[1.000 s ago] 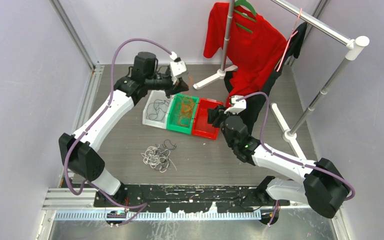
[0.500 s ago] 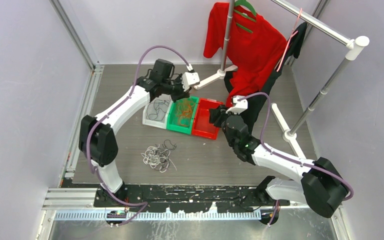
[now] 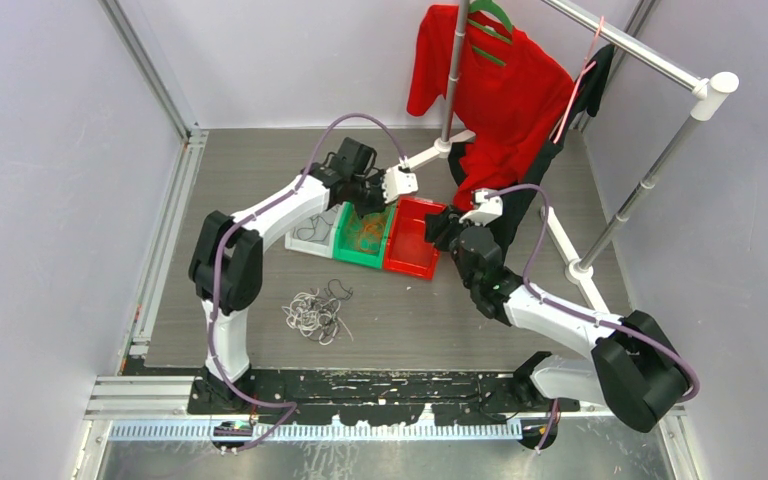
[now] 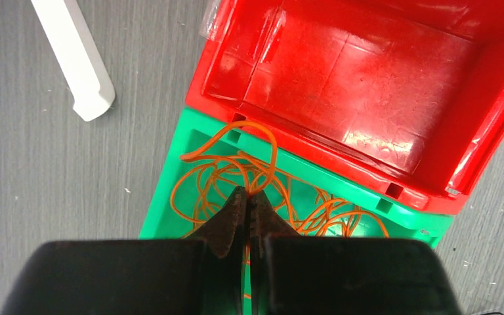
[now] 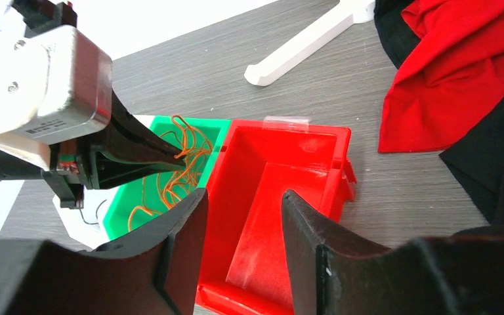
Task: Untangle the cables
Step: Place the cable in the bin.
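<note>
Orange cables (image 3: 365, 232) lie coiled in the green bin (image 3: 345, 250). My left gripper (image 3: 367, 207) hovers over that bin, shut, with an orange cable (image 4: 264, 146) pinched at its tips (image 4: 246, 191) and looping up over the bin's rim (image 4: 164, 197). A loose bunch of white and black cables (image 3: 315, 312) lies on the table in front of the bins. Thin black cables (image 3: 312, 218) rest in the white bin (image 3: 300, 243). My right gripper (image 5: 244, 197) stands open above the red bin (image 5: 262, 216), nothing between its fingers.
The three bins stand side by side, and the red bin (image 3: 412, 255) holds nothing I can see. A clothes rack stands behind them with its white foot (image 3: 430, 155) close by. A red garment (image 3: 490, 90) and a black one (image 5: 492, 151) hang at the back right.
My left arm has come down, from behind the white and green bins to over the green bin beside the red one. The right arm shifted only slightly.
</note>
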Controlling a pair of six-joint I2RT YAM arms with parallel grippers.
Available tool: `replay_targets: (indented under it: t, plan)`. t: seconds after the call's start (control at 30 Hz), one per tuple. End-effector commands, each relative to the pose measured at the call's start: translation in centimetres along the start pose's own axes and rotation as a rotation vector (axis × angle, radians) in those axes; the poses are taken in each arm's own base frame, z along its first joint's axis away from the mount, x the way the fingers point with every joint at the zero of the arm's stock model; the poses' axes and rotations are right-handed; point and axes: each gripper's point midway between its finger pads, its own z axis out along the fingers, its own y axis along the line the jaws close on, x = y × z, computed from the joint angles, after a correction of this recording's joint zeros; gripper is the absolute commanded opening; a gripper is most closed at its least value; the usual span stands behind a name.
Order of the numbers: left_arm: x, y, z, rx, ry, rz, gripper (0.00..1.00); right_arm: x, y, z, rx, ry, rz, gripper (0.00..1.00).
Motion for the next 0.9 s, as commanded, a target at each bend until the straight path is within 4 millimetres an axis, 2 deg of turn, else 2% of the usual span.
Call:
replay_targets:
  t: [0.0, 0.1, 0.23, 0.37, 0.43, 0.5, 0.57, 0.63, 0.7, 0.83, 0.87]
  plan:
    - [-1.7, 1.6, 0.3, -0.038, -0.046, 0.029, 0.00, -1.8, 0.4, -0.1, -0.030, -0.062, 0.053, 0.50]
    - [-1.6, 0.6, 0.6, 0.017, -0.056, -0.038, 0.00, -2.0, 0.0, -0.3, -0.024, -0.064, 0.055, 0.50]
    - [-3.0, 0.9, -0.7, 0.082, -0.172, -0.287, 0.00, -2.4, 0.0, -0.2, -0.032, -0.063, 0.055, 0.50]
    - [-2.7, 0.8, -1.6, 0.096, -0.183, -0.310, 0.05, -2.7, 0.4, -0.1, -0.050, -0.060, 0.053, 0.50]
    - [-2.4, 0.5, -2.0, 0.109, -0.168, -0.308, 0.19, -2.7, 0.7, 0.0, -0.060, -0.055, 0.054, 0.50]
    - [-2.1, -0.1, -2.2, 0.132, -0.144, -0.303, 0.49, -2.7, 0.8, 0.0, -0.068, -0.048, 0.051, 0.50]
    - [-1.7, 0.1, -2.4, 0.116, -0.124, -0.305, 0.63, -2.6, 1.0, 0.0, -0.076, -0.040, 0.048, 0.50]
    - [-1.4, 0.2, -2.7, 0.105, -0.109, -0.294, 0.69, -2.7, 1.2, 0.0, -0.082, -0.036, 0.044, 0.50]
    - [-1.8, 0.7, -3.3, 0.085, -0.112, -0.289, 0.71, -2.8, 1.3, -0.1, -0.086, -0.035, 0.042, 0.50]
    - [-4.0, 1.2, -5.8, 0.083, -0.149, -0.304, 0.76, -2.7, 1.2, 0.0, -0.083, -0.030, 0.040, 0.50]
    - [-4.6, 1.4, -6.6, 0.081, -0.158, -0.308, 0.81, -2.6, 1.3, 0.0, -0.083, -0.030, 0.040, 0.50]
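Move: The left hand still has the orange cable pinched in its shut fingers; the green bin's middle lies some 9 cm below it, about 2 cm back and 1 cm to its left. The red bin stands about 11 cm to the hand's right and 4 cm back, the white bin 13 cm to its left and 1 cm farther out. From the right hand, the green bin is about 16 cm left, 3 cm ahead and 15 cm lower. Down by only 1.5 cm over the green bin, then back up about as much: the left hand barely travels, while its wrist turns some 20 degrees, swinging the fingertips back. In the second half the shut fingers spread to about three-quarters open and let go of the orange cable, the hand drifting about 1 cm left and back above the bin. ##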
